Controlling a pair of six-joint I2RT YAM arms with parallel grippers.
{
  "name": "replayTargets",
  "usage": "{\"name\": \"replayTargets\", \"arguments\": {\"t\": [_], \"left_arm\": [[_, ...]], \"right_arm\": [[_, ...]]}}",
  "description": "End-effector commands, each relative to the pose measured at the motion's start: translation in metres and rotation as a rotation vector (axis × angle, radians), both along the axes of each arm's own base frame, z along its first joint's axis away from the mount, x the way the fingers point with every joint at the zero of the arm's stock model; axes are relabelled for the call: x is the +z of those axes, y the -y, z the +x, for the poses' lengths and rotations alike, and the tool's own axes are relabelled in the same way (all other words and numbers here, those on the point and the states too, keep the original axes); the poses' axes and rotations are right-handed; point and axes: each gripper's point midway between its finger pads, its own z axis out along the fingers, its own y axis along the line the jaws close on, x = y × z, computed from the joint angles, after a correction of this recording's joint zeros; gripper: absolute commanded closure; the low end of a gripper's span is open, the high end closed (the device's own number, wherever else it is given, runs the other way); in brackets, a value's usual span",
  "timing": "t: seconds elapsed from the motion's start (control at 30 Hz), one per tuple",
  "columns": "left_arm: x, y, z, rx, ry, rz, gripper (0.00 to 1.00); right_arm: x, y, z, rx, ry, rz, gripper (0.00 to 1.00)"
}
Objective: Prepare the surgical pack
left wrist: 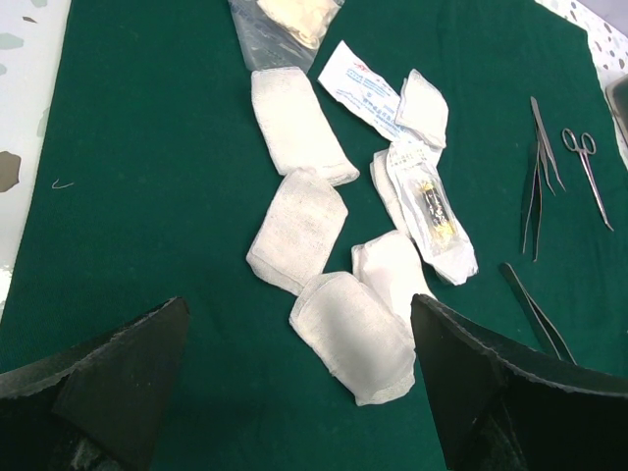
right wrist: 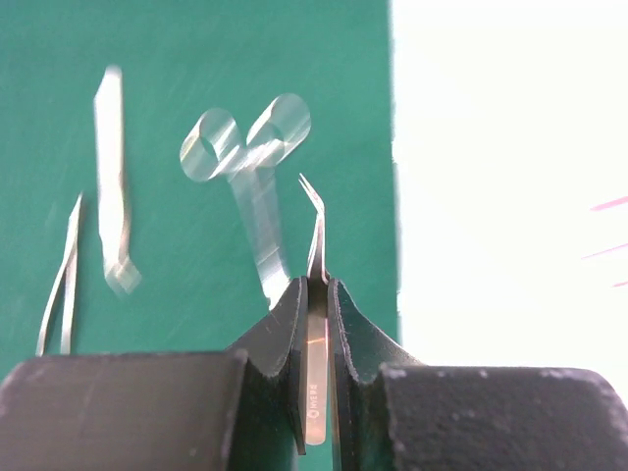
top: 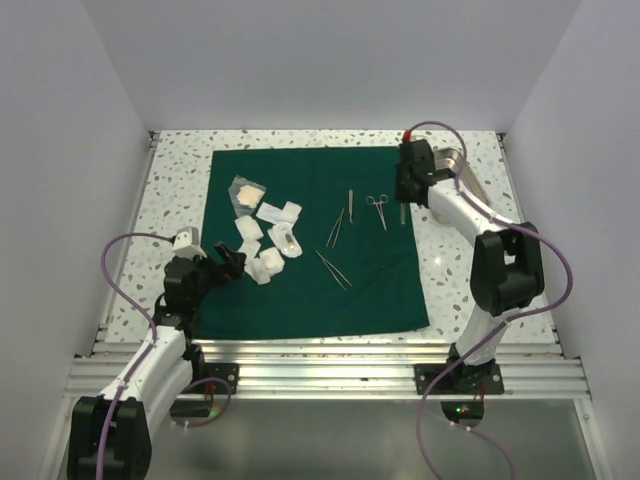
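The surgical pack is a dark green drape [top: 300,290] spread flat on the table. Several white gauze packets [top: 265,235] lie on its left half; tweezers [top: 335,228] and scissors [top: 377,208] lie on its right half. My right gripper [right wrist: 314,285] hovers over the drape's [right wrist: 196,59] right edge, shut on bent-tip tweezers [right wrist: 316,231] whose point sticks out past the fingers. From above, that gripper [top: 405,195] is near the far right corner. My left gripper [left wrist: 299,302] stands open above the drape [left wrist: 147,147], with nothing between its fingers.
A shiny steel tray [top: 460,165] sits off the drape at the far right, behind the right arm. Another pair of tweezers [top: 333,270] lies mid-drape. A sealed packet [left wrist: 432,211] and a clear bag [left wrist: 280,20] lie among the gauze. Speckled tabletop [top: 170,190] borders the drape.
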Motion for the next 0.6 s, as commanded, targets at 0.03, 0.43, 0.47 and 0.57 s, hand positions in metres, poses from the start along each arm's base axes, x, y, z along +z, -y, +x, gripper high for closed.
{"name": "replayTargets", "arguments": {"t": [0.03,0.43,0.47,0.57], "left_arm": [[0.024,0.001,0.011,-0.01,0.076,0.0,0.01],[0.022,0.002,0.011,-0.017,0.067,0.002,0.01],[0.022,0.003,0.011,-0.019,0.067,0.002,0.01],[0.023,0.003,0.011,-0.02,0.075,0.001,0.01]], "right_arm": [[0.061,0.036,0.032,0.048,0.149,-0.125,1.0],[0.041,0.117,0.126,-0.103,0.127,-0.484,1.0],[0.039,0.117,0.13,-0.087,0.129,-0.454,1.0],[0.039,0.134,0.138,-0.082,0.139,-0.404,1.0]]}}
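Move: The metal tray is what the right hand is carrying the scalpel to: its middle lies about 12 cm ahead, 17 cm to the right and 7 cm below. On the cloth some 8 cm below that hand, the scissors lie roughly 4 cm ahead and 3 cm left, and the silver tweezers about 4 cm ahead and 11 cm left. From the idle left hand the tray is about 23 cm ahead, 62 cm right and 6 cm lower. The scalpel, already off the cloth and pinched in the shut right fingers, is carried about 12 cm forward and 10 cm right towards the tray in a quick arc, rising some 6 cm and then sinking nearly as far. The right wrist rolls about 25 degrees on the way, its left side dropping so the fingertips slant to the right, and the fingers keep their hold. ##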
